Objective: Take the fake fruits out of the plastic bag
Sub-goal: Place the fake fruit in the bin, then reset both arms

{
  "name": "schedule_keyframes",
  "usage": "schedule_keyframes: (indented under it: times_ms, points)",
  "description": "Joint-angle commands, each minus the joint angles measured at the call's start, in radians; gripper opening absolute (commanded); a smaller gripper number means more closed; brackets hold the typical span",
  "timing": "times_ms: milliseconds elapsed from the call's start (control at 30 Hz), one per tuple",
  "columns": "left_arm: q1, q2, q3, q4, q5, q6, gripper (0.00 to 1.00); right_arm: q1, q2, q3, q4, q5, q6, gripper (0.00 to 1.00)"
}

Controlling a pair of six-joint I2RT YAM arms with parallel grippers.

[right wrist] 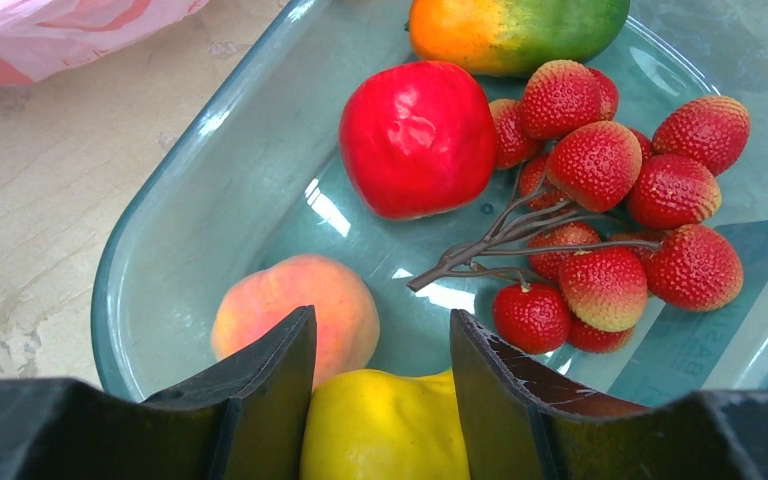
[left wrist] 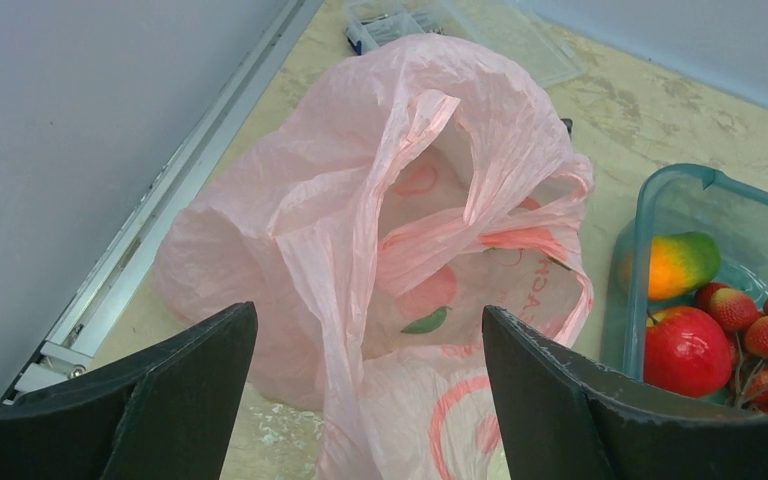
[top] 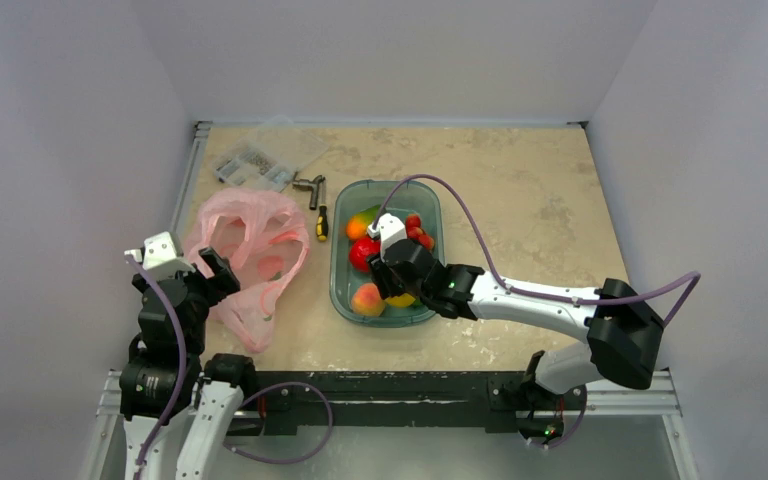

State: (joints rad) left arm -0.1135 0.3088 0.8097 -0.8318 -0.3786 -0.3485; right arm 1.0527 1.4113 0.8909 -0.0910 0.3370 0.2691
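The pink plastic bag (top: 250, 250) lies crumpled at the table's left, its mouth gaping toward my left gripper (left wrist: 370, 330). That gripper is open at the bag's near edge, and a strip of the bag (left wrist: 380, 200) hangs loose between the wide fingers. My right gripper (right wrist: 382, 345) is shut on a yellow fruit (right wrist: 380, 430) just above the teal tub (right wrist: 160, 200). In the tub lie a round red fruit (right wrist: 417, 135), a bunch of small red ones (right wrist: 610, 200) and a peach-orange one (right wrist: 260, 310). Whatever is inside the bag is hidden.
A green-to-orange mango-like fruit (right wrist: 520, 30) lies at the tub's far end. A clear parts box (top: 260, 160), a metal tool (top: 310, 187) and a yellow-handled screwdriver (top: 321, 222) sit behind the bag. A metal rail (left wrist: 160, 220) runs along the table's left edge.
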Motion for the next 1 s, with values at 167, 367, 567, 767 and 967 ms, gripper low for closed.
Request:
schedule_keyframes:
  times_ms: [167,367,567,767,967]
  points:
    - [-0.002,-0.080,0.006,0.028,-0.049,-0.006,0.83,0.000,-0.001,-0.023,0.026,-0.030,0.030,0.32]
    - [-0.001,-0.086,0.004,0.038,-0.032,-0.004,0.84,-0.001,-0.008,-0.030,0.030,-0.035,0.033,0.65]
    - [-0.001,-0.072,0.021,0.051,0.037,-0.004,0.86,0.000,-0.041,0.005,-0.009,-0.009,0.023,0.89]
    - [0.000,-0.020,0.155,-0.029,0.178,-0.056,0.86,-0.001,-0.180,0.045,-0.089,0.074,0.023,0.95]
    - [0.000,0.082,0.328,-0.134,0.341,-0.096,0.86,-0.001,-0.362,0.079,-0.197,0.239,0.035,0.99]
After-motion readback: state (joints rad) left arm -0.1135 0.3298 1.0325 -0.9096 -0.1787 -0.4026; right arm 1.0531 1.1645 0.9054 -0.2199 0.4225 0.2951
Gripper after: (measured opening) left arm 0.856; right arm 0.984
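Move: The right hand holds the yellow pear low inside the bin; its resting spot on the bin floor is about 4 cm below and 1 cm nearer the base. The peach lies some 6 cm to the hand's left, level fore and aft; the red pomegranate is 8 cm ahead and 7 cm left, the lychee bunch 12 cm ahead and 4 cm right, all a few centimetres lower. From the empty left hand, the pear's spot is about 40 cm right, 5 cm ahead and 17 cm down. Down and slightly back, the right hand eases the pear about 1.5 cm toward the bin floor beside the peach, opens its fingers wide to let go, then climbs quickly, roughly 9 cm from its low point, while drifting right. The left hand, still open and empty, rises about 7 cm and ends a little right and back, away from the pink bag. ##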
